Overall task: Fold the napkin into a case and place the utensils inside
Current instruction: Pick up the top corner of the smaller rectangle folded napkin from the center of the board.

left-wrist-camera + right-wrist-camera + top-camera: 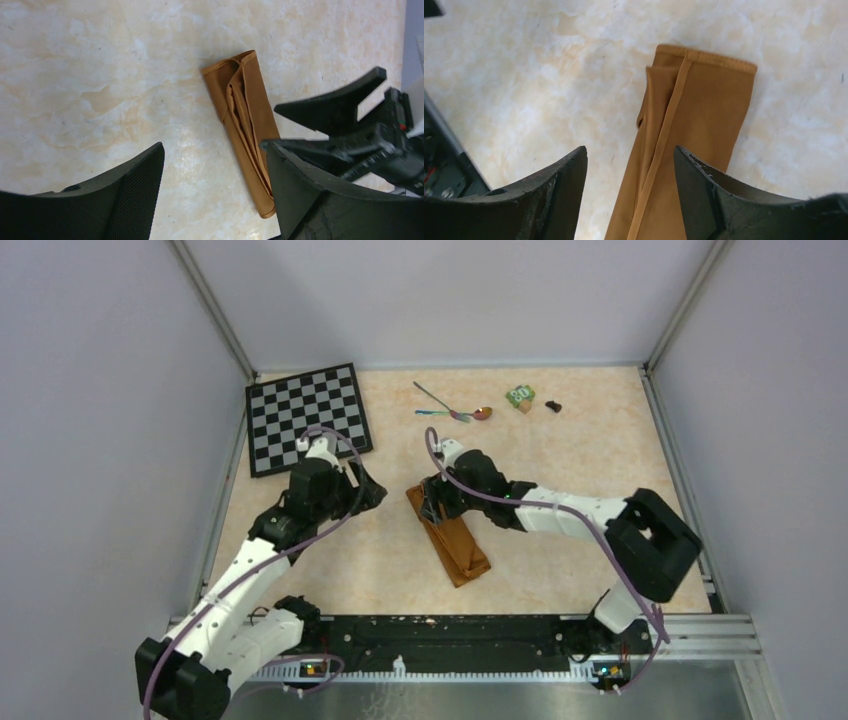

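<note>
The napkin [452, 538] lies mid-table, folded into a narrow orange-brown case that slants from far left to near right. In the left wrist view the case [243, 122] has its layered edges facing up. My right gripper [433, 504] hovers open over its far end. In the right wrist view the cloth [696, 125] runs below the right gripper [630, 149], untouched. My left gripper [372, 490] stands open just left of the case, and in its own view the left gripper [212, 146] has bare table and part of the case between its fingers. The utensils [452, 412], a spoon and a second thin piece, lie crossed at the back.
A black-and-white chessboard [308, 418] lies at the back left, close behind my left arm. A small green block [520, 396] and a small dark object [553, 406] sit right of the utensils. Grey walls enclose the table on three sides.
</note>
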`<state>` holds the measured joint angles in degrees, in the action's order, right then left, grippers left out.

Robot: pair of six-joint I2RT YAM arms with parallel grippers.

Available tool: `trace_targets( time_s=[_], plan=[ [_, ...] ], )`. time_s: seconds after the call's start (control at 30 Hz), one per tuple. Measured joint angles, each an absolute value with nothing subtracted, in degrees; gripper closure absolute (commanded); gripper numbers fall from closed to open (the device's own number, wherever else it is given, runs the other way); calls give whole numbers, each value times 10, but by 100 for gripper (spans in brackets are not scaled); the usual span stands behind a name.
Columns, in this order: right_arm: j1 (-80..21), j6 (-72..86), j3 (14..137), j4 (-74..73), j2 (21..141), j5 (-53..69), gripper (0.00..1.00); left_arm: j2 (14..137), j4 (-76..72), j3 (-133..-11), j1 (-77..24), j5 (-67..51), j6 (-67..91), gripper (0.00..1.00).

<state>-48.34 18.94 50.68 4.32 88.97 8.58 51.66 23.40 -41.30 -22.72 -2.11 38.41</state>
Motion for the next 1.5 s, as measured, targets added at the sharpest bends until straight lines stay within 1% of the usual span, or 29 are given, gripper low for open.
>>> trace_targets(
  time_s=[0.07,0.23,0.43,0.53,0.7,0.93,1.03,1.13,1.2,1.23,1.3,1.33,1.5],
  plan=[
    [-483,174,538,52,936,74,36,505,240,-405,-227,-20,387,20],
    [-483,132,592,49,999,58,38,484,249,-383,-227,-22,390,20],
    [-483,100,613,47,1015,43,42,482,248,-364,-226,-37,393,20],
    [-483,90,622,47,1030,38,45,482,247,-360,-226,-45,394,20],
    [-484,80,624,43,1050,34,46,482,240,-359,-226,-51,396,20],
    [-490,72,624,36,1056,22,63,482,235,-351,-226,-53,404,20],
    [-494,70,627,36,1058,17,64,482,235,-350,-226,-54,405,20],
    [-496,71,632,40,1063,15,70,482,235,-350,-226,-56,406,20],
    [-496,71,634,39,1069,16,78,482,235,-350,-226,-56,406,20],
    [-497,71,635,40,1071,15,84,482,235,-350,-226,-56,406,20],
    [-497,70,636,39,1075,16,98,482,233,-348,-226,-56,406,20],
    [-497,70,636,38,1076,16,100,482,232,-347,-226,-56,406,20],
    [-498,71,636,38,1077,16,99,481,232,-342,-226,-56,406,20]
  ],
)
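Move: The right hand, open and empty, hovers short of the folded napkin's top corner, which lies about 5 cm ahead, 3 cm left and 6 cm below. The napkin's near end is some 10 cm back and 6 cm right of that hand. The fork group lies roughly 26 cm ahead and 2 cm right of it; the checkered board about 24 cm ahead and 28 cm left. From the left hand the corner is some 6 cm ahead, 12 cm right, 14 cm down. Forward about 5 cm and a little left, the right hand reaches over the napkin's far end, then sinks, ending some 6 cm lower, while its left-pointing fingers tip about 15 degrees more steeply down. Once low, they close fully and pinch the loose top-layer edge near the corner. The left hand, still open, eases down and back about 4 cm. ##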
